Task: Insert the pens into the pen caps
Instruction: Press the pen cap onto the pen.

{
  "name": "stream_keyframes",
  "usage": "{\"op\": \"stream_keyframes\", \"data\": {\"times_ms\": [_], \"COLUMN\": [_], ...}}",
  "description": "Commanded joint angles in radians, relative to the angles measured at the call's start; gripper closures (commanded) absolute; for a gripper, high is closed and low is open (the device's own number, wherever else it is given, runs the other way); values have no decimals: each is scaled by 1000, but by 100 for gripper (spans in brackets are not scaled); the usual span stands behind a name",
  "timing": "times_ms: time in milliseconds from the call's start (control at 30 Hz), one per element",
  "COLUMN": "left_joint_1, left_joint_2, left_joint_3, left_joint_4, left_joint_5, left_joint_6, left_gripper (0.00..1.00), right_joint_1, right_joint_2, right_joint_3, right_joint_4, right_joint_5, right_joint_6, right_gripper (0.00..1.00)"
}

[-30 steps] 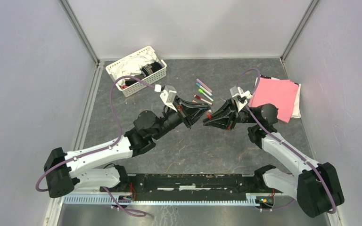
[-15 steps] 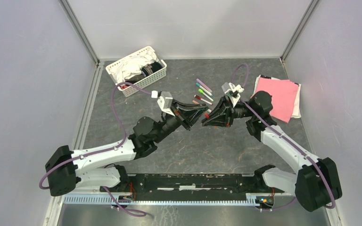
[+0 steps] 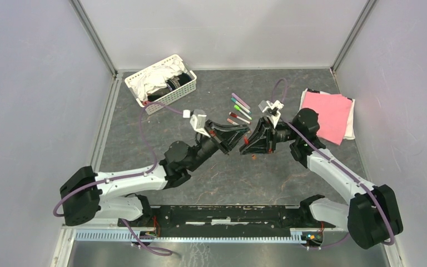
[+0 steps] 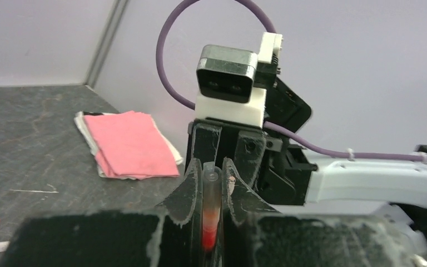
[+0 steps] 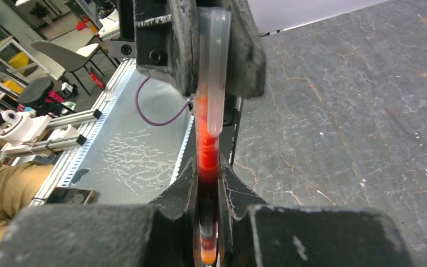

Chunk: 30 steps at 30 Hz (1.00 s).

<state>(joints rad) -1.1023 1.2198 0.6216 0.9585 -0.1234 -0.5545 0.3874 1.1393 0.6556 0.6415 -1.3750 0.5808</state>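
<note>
Above the middle of the table my two grippers meet tip to tip. The left gripper (image 3: 239,139) (image 4: 211,167) is shut on a pale see-through pen cap (image 4: 211,192) (image 5: 216,72) with a reddish tint deep inside. The right gripper (image 3: 248,143) (image 5: 207,167) is shut on a pen (image 5: 207,147) with a red front part and an orange rear end. The pen's red end reaches the cap's mouth; how far it sits inside is not clear. Several capped pens (image 3: 238,109) lie in a row on the table just behind the grippers.
A white basket (image 3: 136,78) holding cloths stands at the back left. A folded pink cloth (image 3: 325,114) (image 4: 130,142) lies at the back right. A small orange spot (image 3: 254,157) shows just below the right gripper. Grey walls close in three sides.
The right gripper has tilted, and both grippers have sunk slightly, so the two stay tip to tip. Both stay shut on what they hold.
</note>
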Motion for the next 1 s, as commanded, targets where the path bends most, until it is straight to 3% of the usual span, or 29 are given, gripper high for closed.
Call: {"op": "stream_keyframes", "data": {"times_ms": [0, 33, 100, 133, 233, 367, 533, 633, 733, 800, 867, 967], "left_joint_1": [-198, -207, -210, -210, -209, -265, -358, -377, -398, -399, -399, -399], "left_joint_2": [216, 234, 250, 249, 229, 227, 234, 176, 94, 26, -25, -2], "left_joint_3": [74, 79, 66, 62, 44, 40, 78, 32, -76, -164, -217, -202], "left_joint_4": [-724, -752, -770, -780, -789, -825, -1008, -921, -628, -451, -384, -348], "left_joint_5": [153, 130, 71, 42, -79, -327, -599, -605, -526, -461, -421, -364], "left_joint_6": [65, 76, 56, 26, -157, -370, -473, -454, -337, -267, -234, -182], "left_gripper": [98, 98, 98, 98, 98, 98, 98, 98, 98, 98, 98, 98], "right_joint_1": [2, -4, -14, -15, -15, -15, -16, -26, -61, -74, -77, -76], "right_joint_2": [-21, -25, -30, -31, -38, -34, -44, -46, -32, -28, -28, -16], "right_joint_3": [98, 120, 215, 238, 263, 272, 274, 248, 160, 163, 178, 146], "right_joint_4": [325, 220, -193, -304, -410, -446, -503, -448, -201, -219, -272, -165], "right_joint_5": [263, 294, 408, 468, 577, 651, 715, 651, 504, 515, 534, 480], "right_joint_6": [76, 18, -275, -355, -450, -475, -537, -498, -301, -321, -363, -275], "right_gripper": [100, 100, 100, 100, 100, 100, 100, 100, 100, 100, 100, 100]}}
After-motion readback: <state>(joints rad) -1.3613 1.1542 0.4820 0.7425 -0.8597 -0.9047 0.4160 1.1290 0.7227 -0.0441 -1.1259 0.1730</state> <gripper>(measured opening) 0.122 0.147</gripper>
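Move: The red pen stands roughly upright in the right hand, its middle about 6 cm below the left hand, 2 cm back and level sideways; its upper end already reaches into the clear pen cap, which the left fingers hold. From the right hand, that cap is about 6 cm up, 2 cm ahead and level sideways. On the table 28 cm below the left hand, the peach marker lies some 21 cm ahead and the dark red marker 25 cm ahead, neither off to a side. The clear cap and red pen, still pinched by left and right fingers, are carried down together about 10 cm. The left hand first shifts some 3 cm right, across the pen, then swings its fingers forward and downward by about 35 degrees. Past the low point both hands rise again, the left easing leftward and the right undoing about half of its downward tilt. ##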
